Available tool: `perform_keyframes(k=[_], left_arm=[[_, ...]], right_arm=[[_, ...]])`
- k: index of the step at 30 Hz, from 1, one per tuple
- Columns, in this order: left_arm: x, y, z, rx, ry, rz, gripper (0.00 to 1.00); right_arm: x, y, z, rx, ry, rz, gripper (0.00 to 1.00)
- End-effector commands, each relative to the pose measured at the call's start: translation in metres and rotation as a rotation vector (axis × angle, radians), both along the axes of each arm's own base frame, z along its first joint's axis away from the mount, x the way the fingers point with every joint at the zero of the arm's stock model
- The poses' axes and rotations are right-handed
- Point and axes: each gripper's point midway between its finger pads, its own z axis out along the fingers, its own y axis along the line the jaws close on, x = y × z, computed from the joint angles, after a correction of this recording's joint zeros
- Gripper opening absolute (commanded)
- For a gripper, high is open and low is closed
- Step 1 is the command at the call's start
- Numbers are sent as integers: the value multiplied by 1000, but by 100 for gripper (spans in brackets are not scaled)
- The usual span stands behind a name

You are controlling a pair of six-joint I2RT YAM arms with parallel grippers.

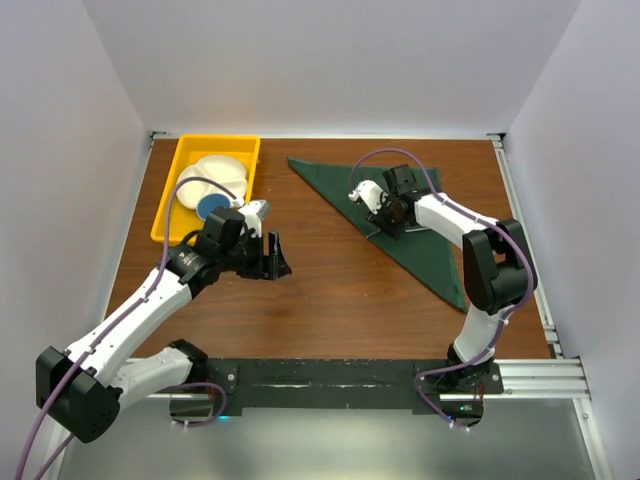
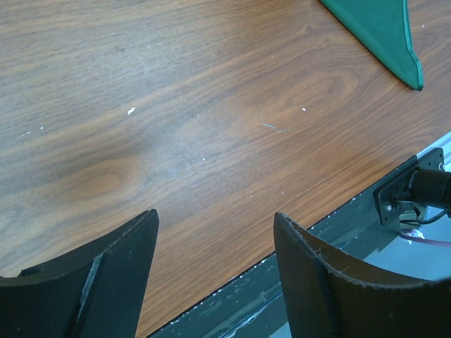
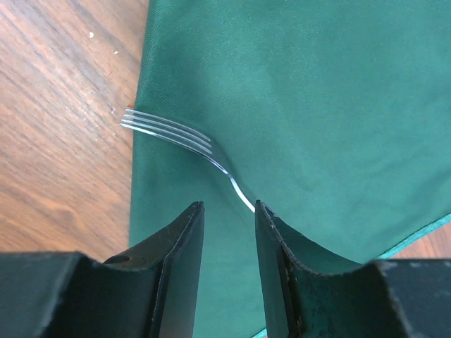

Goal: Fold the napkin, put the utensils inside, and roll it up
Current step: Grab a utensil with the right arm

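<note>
The dark green napkin (image 1: 325, 175) lies folded into a long triangle on the right half of the wooden table; one corner of it shows in the left wrist view (image 2: 380, 28). On the napkin (image 3: 317, 105) lies a silver fork (image 3: 173, 134), its tines reaching past the cloth's left edge and its handle running back behind my right finger. My right gripper (image 3: 229, 205) hovers low over the napkin (image 1: 380, 228), jaws a little apart, with only green cloth between them. My left gripper (image 1: 272, 258) is open over bare wood (image 2: 215, 215). No other utensil is visible.
A yellow tray (image 1: 165, 215) at the back left holds a white divided plate (image 1: 215, 175) and a blue cup (image 1: 212, 206). The black rail (image 2: 317, 246) at the table's near edge lies well away from my left fingers. White walls enclose three sides.
</note>
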Motion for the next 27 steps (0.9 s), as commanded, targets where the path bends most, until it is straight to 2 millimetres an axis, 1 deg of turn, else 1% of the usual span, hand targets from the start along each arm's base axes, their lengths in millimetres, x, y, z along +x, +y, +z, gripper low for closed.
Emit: perform_keyframes(k=[1,8,12,16,17,19,20,22,23,26,27], left_arm=[[8,-5,18,-27,-55,-5,72],[9,-7,22,-32,-64,-7,72],[10,-5,26,-34,-75,0,72],[10,-5,26,-33,-73,4,71],[10,-5,26,-33,-73,6,71],[10,-4,26,-32,-74,5,71],[9,-4,25,-31,-69,6,71],[9,-4,25,-30,-70,7,71],[9,-4,26,-31,-72,7,71],[9,-4,27,-31,-73,5,71],[9,-4,26,-31,-71,5,71]], right_arm=[[11,6,7,15,-31,15,40],[19,12,-4,14,-9,18,38],[24,10,-8,4,-16,5,35],[25,12,-12,11,-9,4,31],[24,11,-13,9,-7,2,27],[22,11,-16,5,-1,1,23],[22,10,-15,6,-3,1,18],[22,10,-16,3,-4,3,13],[22,10,-15,4,-6,3,9],[23,10,-10,5,-7,5,0],[23,10,-7,1,-8,-1,0]])
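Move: The fork lies on the folded napkin just under the right hand's half-open fingers, its middle some 3 cm below and 2 cm to the right, tines to the left; its neck is roughly 1 cm ahead. The napkin's middle is about 5 cm ahead, 2 cm right and 3 cm below. From the left hand, the fork is about 9 cm ahead, 32 cm right and 15 cm below. The right hand sinks about 2 cm, easing about 1 cm forward, and shuts its fingers around the fork's neck. ##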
